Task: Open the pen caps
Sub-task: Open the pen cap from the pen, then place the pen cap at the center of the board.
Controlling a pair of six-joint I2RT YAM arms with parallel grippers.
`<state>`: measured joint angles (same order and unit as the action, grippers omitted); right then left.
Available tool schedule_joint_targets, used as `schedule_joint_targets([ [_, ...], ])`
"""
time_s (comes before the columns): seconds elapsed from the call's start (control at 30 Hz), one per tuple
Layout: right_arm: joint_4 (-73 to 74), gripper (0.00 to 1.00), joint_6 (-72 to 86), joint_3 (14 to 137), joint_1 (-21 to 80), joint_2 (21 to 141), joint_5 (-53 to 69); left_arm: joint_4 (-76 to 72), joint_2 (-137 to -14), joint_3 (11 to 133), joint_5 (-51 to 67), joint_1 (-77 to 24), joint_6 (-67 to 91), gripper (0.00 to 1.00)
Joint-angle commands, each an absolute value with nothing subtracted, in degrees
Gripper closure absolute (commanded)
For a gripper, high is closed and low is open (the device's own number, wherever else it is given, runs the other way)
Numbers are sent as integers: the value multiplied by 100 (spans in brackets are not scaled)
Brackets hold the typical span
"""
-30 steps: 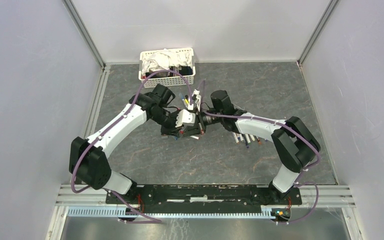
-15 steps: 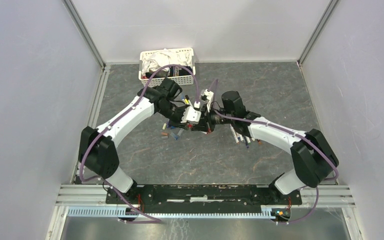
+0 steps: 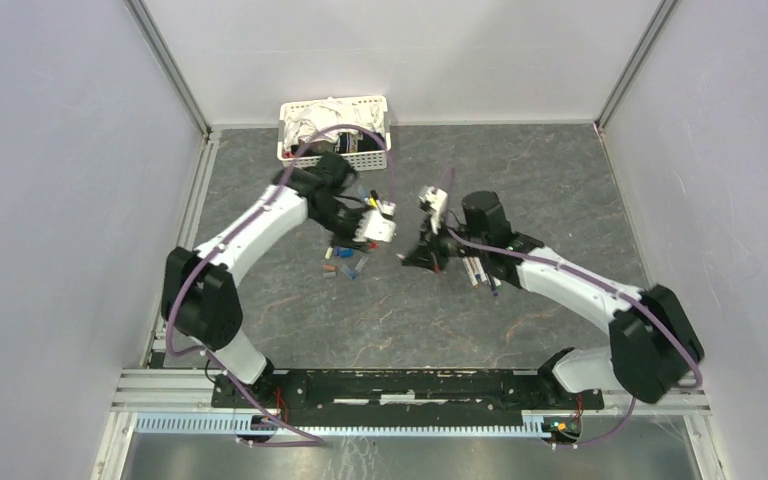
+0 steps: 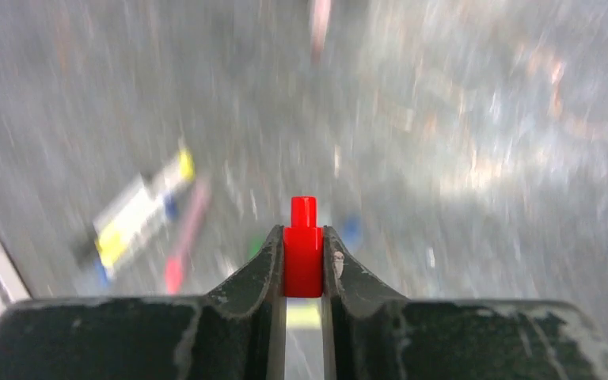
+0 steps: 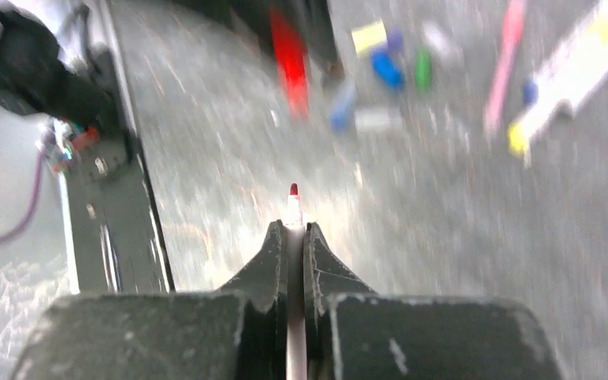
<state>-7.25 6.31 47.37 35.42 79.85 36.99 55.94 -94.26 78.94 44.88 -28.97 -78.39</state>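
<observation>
My left gripper (image 4: pixel 303 237) is shut on a red pen cap (image 4: pixel 303 260), whose narrow end sticks out past the fingertips. My right gripper (image 5: pixel 294 233) is shut on a thin white pen (image 5: pixel 293 207) with a bare red tip. From above, the left gripper (image 3: pixel 368 236) and right gripper (image 3: pixel 407 258) hang a short gap apart over the mat. Several loose caps (image 3: pixel 340 264) lie below the left gripper. More pens (image 3: pixel 480 272) lie by the right forearm, and others (image 3: pixel 366 196) sit behind the left wrist.
A white slotted basket (image 3: pixel 290 135) of cloths stands at the back, close behind the left arm. Blurred pens with yellow ends (image 4: pixel 138 214) and a pink one (image 4: pixel 186 237) lie on the grey mat. Metal rails (image 3: pixel 185 210) edge the mat on the left.
The two grippers, pressed together at the centre a second ago, have pulled apart. The red cap went back toward the basket with my left gripper, and the pen went right with my right one.
</observation>
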Motion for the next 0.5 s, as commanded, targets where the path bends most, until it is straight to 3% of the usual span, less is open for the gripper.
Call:
schedule_joint_targets([
  [0.0,1626,100,484,3900,2950,7279,3464,7285,-9212,8119,1586,-1042,-8497,98],
  [0.13,1477,100,634,3678,2937,7035,3568,7469,-9072,8163,1735,-480,-8794,98],
  [0.23,1213,100,816,3863,2949,7145,3572,7422,-8909,8059,2434,-587,-8714,98],
  [0.3,1089,100,942,4042,2936,7189,3195,6970,-8757,7832,2868,-908,-8275,98],
  [0.47,1008,100,1169,4161,2836,7070,1335,4919,-8590,6649,2629,-1751,-6793,98],
])
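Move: The red cap is already off the pen: the left hand holds the cap, the right the pen. From the left hand, the loose cap pile lies about 7 cm left, 4 cm back and 14 below; the capped pens lie some 6 cm ahead, level sideways. From the right hand, the row of uncapped pens lies roughly 16 cm right, 2 back and 15 below, the capped pens about 8 left and 9 ahead. Left whips its cap 22 cm left past the pile, rebounding 6; right swings the pen right and down. ##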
